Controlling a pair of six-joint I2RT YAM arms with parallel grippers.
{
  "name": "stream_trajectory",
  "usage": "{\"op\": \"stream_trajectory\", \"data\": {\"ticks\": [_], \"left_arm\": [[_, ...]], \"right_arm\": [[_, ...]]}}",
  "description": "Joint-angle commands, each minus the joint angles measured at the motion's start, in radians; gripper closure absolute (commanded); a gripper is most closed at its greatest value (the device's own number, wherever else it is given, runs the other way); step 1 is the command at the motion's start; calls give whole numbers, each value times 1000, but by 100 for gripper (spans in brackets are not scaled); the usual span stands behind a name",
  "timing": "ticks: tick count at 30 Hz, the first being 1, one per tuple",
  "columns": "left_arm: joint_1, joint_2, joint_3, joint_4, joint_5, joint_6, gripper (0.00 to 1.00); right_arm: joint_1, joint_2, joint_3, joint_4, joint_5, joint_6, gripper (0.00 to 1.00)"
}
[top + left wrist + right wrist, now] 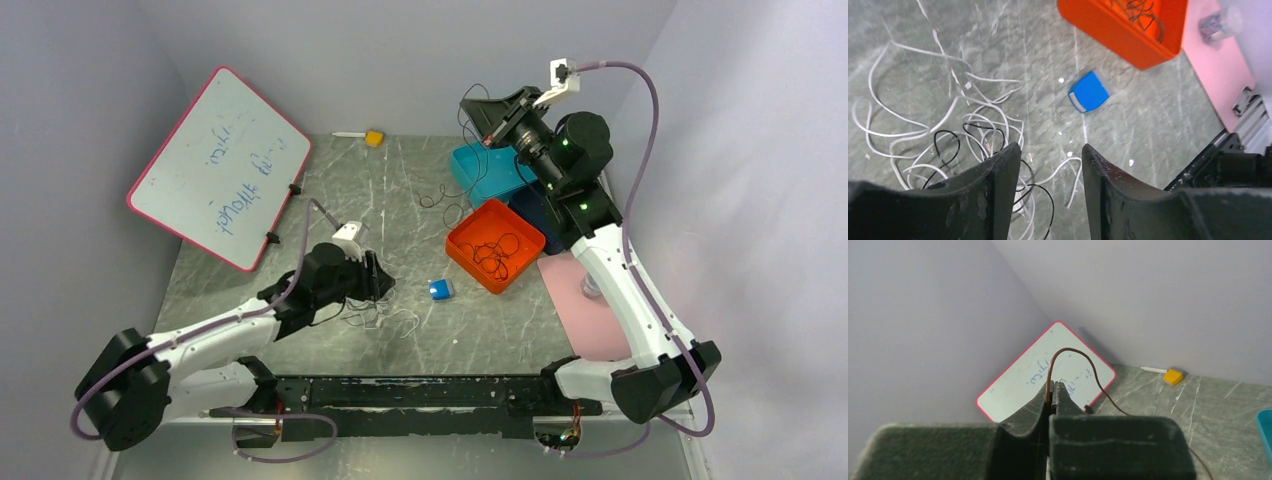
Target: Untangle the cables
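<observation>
A loose tangle of whitish-grey and black cables [948, 135] lies on the grey table [1148, 130] just in front of my left gripper [1050, 150]. That gripper hangs low over the tangle's right edge, open, with nothing between its fingers; from above the tangle [385, 320] lies near the left gripper [380, 282]. My right gripper [1052, 387] is raised high at the back right [474, 104] and shut on a thin dark cable [1068, 351]. This cable [443, 196] trails down to the table. More black cables [495, 252] lie coiled in an orange bin [470, 262].
A teal bin [488, 172] stands behind the orange one, with a dark blue tray beside it and a pink mat [590, 300] at the right. A small blue block [440, 290] lies mid-table. A whiteboard [220, 165] leans at the left wall. A yellow item [374, 138] sits at the back.
</observation>
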Motion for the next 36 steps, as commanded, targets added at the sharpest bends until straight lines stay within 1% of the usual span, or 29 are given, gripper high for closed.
{"op": "stream_trajectory", "data": {"ticks": [1,4,8,14,19,30,36], "left_arm": [[-8,-98,54,-96,-48,-9,46],[-8,-141,70,-137,-75,-7,44],[-8,-162,86,-183,-119,-13,43],[-8,-156,92,-224,-166,-23,44],[-8,-141,88,-223,-168,-30,45],[-7,-93,110,-231,-166,-28,46],[-7,-71,107,-225,-158,-34,47]], "right_arm": [[-9,-9,-18,26,-83,-25,100],[-9,2,-9,-8,-77,-38,100],[-9,3,4,-105,6,-80,100],[-9,-41,-11,-191,148,-151,100],[-9,-73,-5,-247,217,-199,100],[-10,-114,-48,-294,320,-230,100],[-10,-139,-167,-296,405,-229,100]]}}
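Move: My right hand, high up, holds the dark cable. The orange bin lies about 10 cm to its right, level with it fore and aft, and some 46 cm below. The teal bin is roughly 17 cm ahead and 11 cm right of that hand, the navy bin 8 cm ahead and 23 cm right. The tangle of white cables sits almost straight under my empty left hand, about 10 cm down, with the blue block 12 cm to that hand's right and 2 cm ahead. I keep the dark cable pinched in my right hand and swing it about 7 cm right and 7 cm down towards the orange bin, turning the wrist some 20 degrees clockwise and dipping its left side. My left hand, still open, rises 4 to 5 cm clear of the tangle, shifts 3 cm left, then sinks about 3 cm again, touching nothing. ##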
